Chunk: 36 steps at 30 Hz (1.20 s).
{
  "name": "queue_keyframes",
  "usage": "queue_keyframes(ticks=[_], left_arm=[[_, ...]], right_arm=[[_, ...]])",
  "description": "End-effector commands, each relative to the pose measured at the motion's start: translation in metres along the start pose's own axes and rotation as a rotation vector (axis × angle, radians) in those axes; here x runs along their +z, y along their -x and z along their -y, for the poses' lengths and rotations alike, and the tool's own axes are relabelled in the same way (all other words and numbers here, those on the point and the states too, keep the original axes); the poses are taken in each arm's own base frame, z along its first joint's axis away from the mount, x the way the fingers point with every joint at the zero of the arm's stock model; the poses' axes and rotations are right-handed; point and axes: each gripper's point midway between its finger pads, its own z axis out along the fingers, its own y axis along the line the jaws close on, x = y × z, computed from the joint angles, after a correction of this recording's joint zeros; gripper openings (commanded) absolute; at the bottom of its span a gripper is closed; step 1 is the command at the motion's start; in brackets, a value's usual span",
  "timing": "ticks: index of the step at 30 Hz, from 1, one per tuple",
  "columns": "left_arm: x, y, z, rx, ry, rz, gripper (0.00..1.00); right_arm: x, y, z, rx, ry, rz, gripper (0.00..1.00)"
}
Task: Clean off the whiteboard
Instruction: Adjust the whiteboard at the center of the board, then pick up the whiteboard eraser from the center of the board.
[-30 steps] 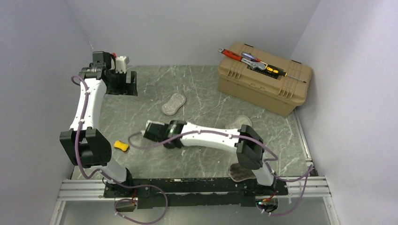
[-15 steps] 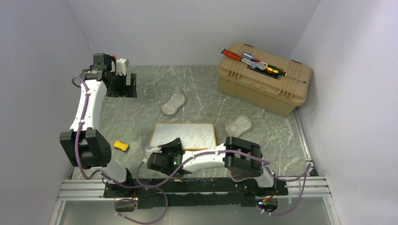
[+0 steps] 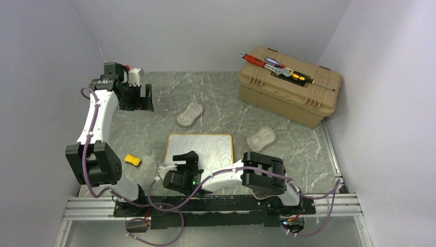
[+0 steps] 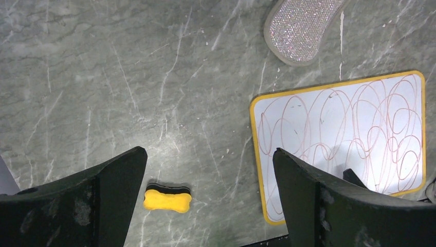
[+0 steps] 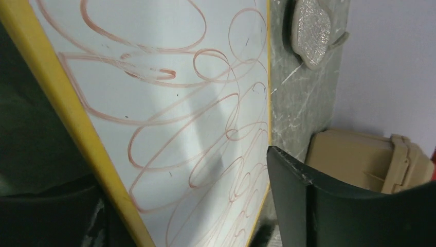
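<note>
The whiteboard [image 3: 201,148] lies flat mid-table, its yellow frame around a white face covered with red scribbles; it also shows in the left wrist view [image 4: 342,134] and fills the right wrist view [image 5: 169,92]. My right gripper [image 3: 181,160] is low at the board's near left corner, jaws apart, and the board's surface spans the gap between its fingers [image 5: 313,206]. My left gripper [image 3: 137,95] hangs high over the far left of the table, open [image 4: 210,154] and holding nothing. A yellow bone-shaped eraser [image 3: 132,160] lies left of the board, seen between the left fingers [image 4: 167,199].
A tan toolbox [image 3: 289,85] with tools on its lid stands at the back right. One glittery sponge [image 3: 190,114] lies beyond the board, and another sponge [image 3: 261,138] sits by the board's right edge. Grey walls close in on both sides.
My right arm has drawn back from across the table middle to the near edge, and the whiteboard now shows. Its jaws have gone from shut to apart. The left gripper shifted slightly toward the near edge.
</note>
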Motion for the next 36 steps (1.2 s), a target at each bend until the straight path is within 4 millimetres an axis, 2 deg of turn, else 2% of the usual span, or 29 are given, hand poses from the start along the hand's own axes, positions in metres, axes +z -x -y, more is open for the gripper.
queue_keyframes(ticks=[1,3,4,9,16,19,22,24,26,28,30,33,36], left_arm=[[-0.007,0.003,0.005,0.034,-0.027,0.016,0.99],[-0.007,0.001,0.005,0.041,-0.027,0.014,0.99],[-0.007,0.0,0.005,0.042,-0.028,0.012,1.0],[-0.006,-0.004,0.007,0.051,-0.044,-0.005,0.99],[-0.005,-0.005,0.007,0.066,-0.05,-0.012,0.99],[-0.004,-0.006,0.007,0.064,-0.055,-0.022,0.99],[-0.003,-0.006,0.007,0.07,-0.054,-0.024,0.99],[-0.003,-0.007,0.007,0.071,-0.057,-0.029,0.99],[-0.002,-0.008,0.007,0.071,-0.058,-0.03,1.0],[-0.001,-0.009,0.008,0.069,-0.065,-0.033,0.99],[0.001,-0.01,0.008,0.068,-0.068,-0.04,1.0],[0.003,-0.013,0.008,0.068,-0.075,-0.049,1.0],[0.004,-0.013,0.008,0.074,-0.076,-0.053,0.99]], right_arm=[[-0.009,0.014,-0.009,0.177,0.066,0.038,0.86],[-0.011,0.011,-0.012,0.21,0.083,0.028,0.98],[-0.013,0.01,-0.014,0.238,0.095,0.024,0.99],[-0.022,0.008,-0.022,0.344,0.155,-0.016,1.0],[-0.055,0.014,-0.015,0.561,0.257,-0.032,1.0],[-0.07,0.012,-0.001,0.613,0.263,-0.037,1.0],[-0.079,0.007,0.032,0.701,0.248,-0.028,1.0],[-0.075,-0.011,0.064,0.834,0.218,-0.071,1.0],[-0.064,-0.042,0.098,0.994,0.194,-0.12,1.0],[-0.052,-0.082,0.131,1.157,0.136,-0.158,1.0],[-0.041,-0.124,0.155,1.292,0.077,-0.221,1.0],[-0.028,-0.187,0.169,1.427,-0.007,-0.325,1.0],[-0.016,-0.239,0.16,1.518,-0.052,-0.435,1.0]])
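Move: The scribbled whiteboard lies with its middle about 4 cm ahead and 8 cm right of the right hand, 2 cm lower. Its near edge, slightly raised, runs between the open fingers. From that hand the left grey pad is roughly 20 cm ahead and 5 cm right, the right grey pad 10 cm ahead and 30 cm right, and the yellow sponge 2 cm ahead and 18 cm left. The board's middle is some 15 cm behind, 25 cm right and 18 cm below the left hand. The whiteboard's near edge comes free as the right hand opens the last bit to full and draws back about 5 cm almost level, its lower finger leaving the underside. The hand then lifts off and swings quickly right and forward, high over the table towards the right grey pad, its wrist rolling left side up and turning clockwise some 60 degrees. ##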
